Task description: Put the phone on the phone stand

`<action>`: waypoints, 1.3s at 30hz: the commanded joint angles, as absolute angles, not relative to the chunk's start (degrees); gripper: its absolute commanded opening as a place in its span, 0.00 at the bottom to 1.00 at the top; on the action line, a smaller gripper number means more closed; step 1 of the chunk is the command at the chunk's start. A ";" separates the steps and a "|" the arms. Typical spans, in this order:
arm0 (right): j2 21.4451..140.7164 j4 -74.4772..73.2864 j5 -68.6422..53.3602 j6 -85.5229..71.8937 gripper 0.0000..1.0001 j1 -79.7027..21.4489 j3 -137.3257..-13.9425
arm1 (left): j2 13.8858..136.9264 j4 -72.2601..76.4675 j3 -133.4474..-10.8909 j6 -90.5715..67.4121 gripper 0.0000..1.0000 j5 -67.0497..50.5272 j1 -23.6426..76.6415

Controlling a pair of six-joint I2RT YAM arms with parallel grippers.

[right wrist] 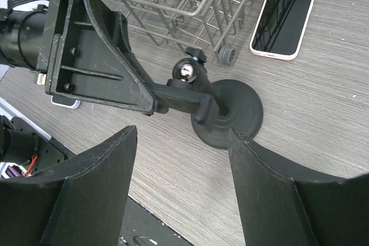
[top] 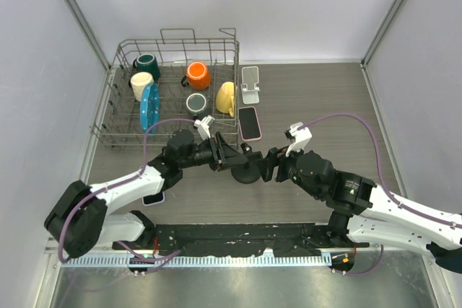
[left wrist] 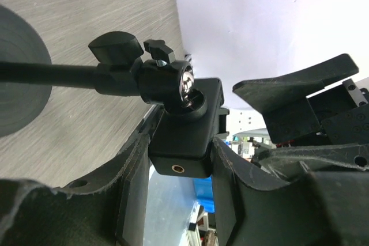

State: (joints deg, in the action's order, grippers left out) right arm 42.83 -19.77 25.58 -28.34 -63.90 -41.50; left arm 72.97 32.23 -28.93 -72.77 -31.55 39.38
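A phone [top: 249,122] with a black screen and pink edge lies flat on the table beside the dish rack; it also shows in the right wrist view [right wrist: 284,17]. A black phone stand [top: 247,172] with a round base [right wrist: 230,113] stands in the middle. My left gripper [top: 229,158] is shut on the stand's black clamp block [left wrist: 184,131], one finger on each side. My right gripper [top: 268,164] is open and empty, just right of and above the base, its fingertips [right wrist: 124,142] apart over bare table.
A wire dish rack [top: 115,106] with several mugs and a blue plate stands at the back left. A small white stand [top: 250,84] sits behind the phone. A second flat phone-like object [top: 153,198] lies under my left arm.
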 commanded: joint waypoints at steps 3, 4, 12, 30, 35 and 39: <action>40.52 -18.02 26.45 -29.00 0.69 -63.90 -41.75 | 62.50 -1.53 -38.83 -61.44 0.00 -31.47 40.17; 40.52 -17.93 26.46 -29.09 0.70 -63.90 -41.66 | 61.53 -2.89 -39.20 -60.48 0.00 -31.46 40.08; 42.28 -16.70 25.14 -29.79 0.69 -63.81 -41.48 | 61.87 4.02 -32.44 -62.67 0.00 -37.26 39.99; 38.94 -18.63 25.93 -29.53 0.70 -63.81 -40.52 | 54.41 -34.92 -47.69 -39.13 1.00 -27.26 30.32; 38.50 -18.63 26.37 -29.09 0.70 -63.90 -40.08 | 49.32 -53.48 -58.42 -34.45 1.00 -1.25 29.71; 37.71 -17.41 26.19 -29.09 0.70 -63.81 -38.15 | 45.71 -62.30 -58.19 -44.01 1.00 24.04 29.53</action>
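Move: The left hand still grips the black phone stand by its head; the stand's round base lies about 12 cm below the fingers and 3 cm ahead. The pink-edged phone lies some 20 cm ahead and 1 cm to the right, the dish rack's near right corner about 11 cm ahead and 3 cm left, and the lilac-edged phone roughly 32 cm left and 2 cm back. From the idle right hand the base is about 8 cm ahead, 6 cm left and 17 cm below. Keeping its pinch on the head of the black phone stand, the left hand shifts the stand about 4 cm back towards the arms' bases and 2 to 3 cm left, rising barely a centimetre and coming down again, with a slight roll that brings its left side up. There its fingers spread fully and let go of the head as the hand dips about 2 cm, then it withdraws left, some 12 cm further, forward and up clear of the stand towards the side of the lilac-edged phone, rolling on to some 40 degrees. ##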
